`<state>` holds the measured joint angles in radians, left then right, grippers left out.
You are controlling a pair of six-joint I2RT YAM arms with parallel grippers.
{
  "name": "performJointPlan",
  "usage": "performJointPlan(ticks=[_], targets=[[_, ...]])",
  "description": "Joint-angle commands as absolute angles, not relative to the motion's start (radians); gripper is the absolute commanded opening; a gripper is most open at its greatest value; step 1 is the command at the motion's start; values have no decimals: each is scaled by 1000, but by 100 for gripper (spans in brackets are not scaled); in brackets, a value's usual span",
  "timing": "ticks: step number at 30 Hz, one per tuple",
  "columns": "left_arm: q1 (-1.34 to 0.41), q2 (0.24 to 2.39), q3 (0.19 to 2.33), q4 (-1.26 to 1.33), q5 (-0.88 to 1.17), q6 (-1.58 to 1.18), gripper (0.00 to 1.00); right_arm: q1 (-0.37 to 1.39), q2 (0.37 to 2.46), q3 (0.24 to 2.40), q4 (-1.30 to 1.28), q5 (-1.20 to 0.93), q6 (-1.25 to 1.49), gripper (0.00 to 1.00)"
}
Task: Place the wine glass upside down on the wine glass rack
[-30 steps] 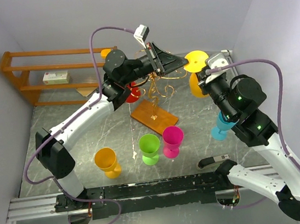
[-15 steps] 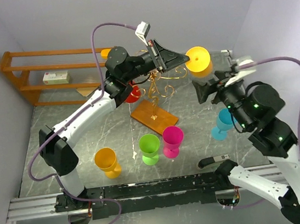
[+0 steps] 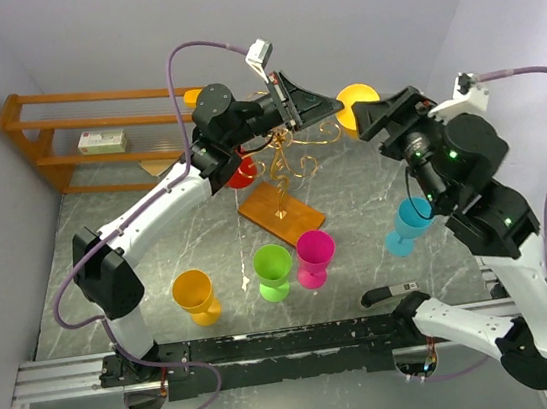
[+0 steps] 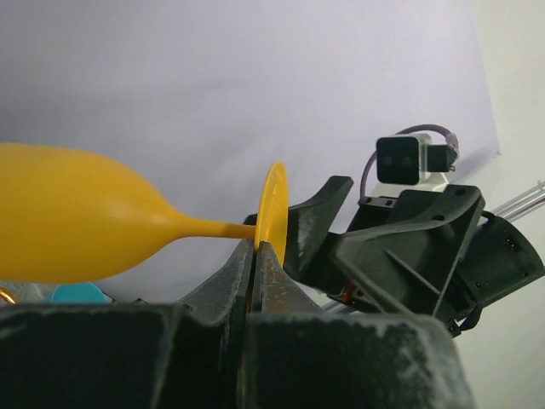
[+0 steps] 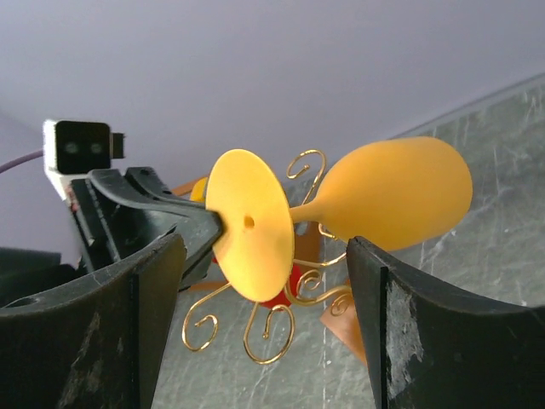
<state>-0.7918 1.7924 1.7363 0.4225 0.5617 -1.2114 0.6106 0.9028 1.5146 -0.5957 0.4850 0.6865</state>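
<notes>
A yellow wine glass (image 3: 359, 100) lies on its side in the air, above and to the right of the wine glass rack (image 3: 283, 161), a gold wire tree on a wooden base (image 3: 280, 214). My left gripper (image 4: 258, 247) is shut on the rim of the glass's flat foot (image 4: 273, 203), and the bowl (image 4: 77, 226) points left in that view. My right gripper (image 5: 266, 256) stands open, facing the foot (image 5: 249, 226), with both fingers clear of the glass. The rack's curled arms (image 5: 281, 328) show behind and below the glass.
A red glass (image 3: 241, 173) is at the rack. Orange (image 3: 195, 295), green (image 3: 272, 270), magenta (image 3: 314, 257) and cyan (image 3: 409, 224) glasses stand on the marble table. A brown wooden shelf (image 3: 49, 143) with a white box (image 3: 102, 141) lines the back left wall.
My right gripper opened, let go of the yellow glass and swung up to the right, then turned to face it. The left gripper kept hold of the foot.
</notes>
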Motion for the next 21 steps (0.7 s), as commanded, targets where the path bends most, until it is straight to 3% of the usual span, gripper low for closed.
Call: performJointPlan(ticks=[1,8,14,15,19,21], targets=[[-788,1773,1734,463,562,-1209,7,611,928,1509,-568,539,781,74],[-779,1758,1694,501,560,-1229,7,611,907,1433,-458,480,812,32],[-770,1734,1664,498,549,-1222,8,611,870,1369,-395,465,849,6],[-771,1732,1666,486,547,-1213,12,611,866,1363,-386,467,852,0],[-767,1706,1677,381,511,-1137,49,610,866,1345,-362,504,841,0],[-757,1686,1678,323,484,-1083,59,611,870,1332,-347,534,823,0]])
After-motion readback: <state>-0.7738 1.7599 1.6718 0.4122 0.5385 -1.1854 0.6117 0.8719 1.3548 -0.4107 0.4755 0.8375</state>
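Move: My left hand already pinches the upturned foot of the orange wine glass, its middle about 3 cm to that hand's right. From my open right hand the foot lies roughly 4 cm ahead, 3 cm left and about level. The rack's top is some 15 cm left of my right hand, 5 cm ahead and 15 cm below; the blue glass stands about 11 cm right, 4 cm back and 40 cm down. I slip my right hand some 2 cm left and forward, dipping a little and then coming partly back up, and shut its fingers on the near right edge of the foot, rolling the wrist about 10 degrees so its left side rises. My left hand sinks roughly 1.5 cm, easing slightly forward and left, and only at the end opens about halfway to let go. ##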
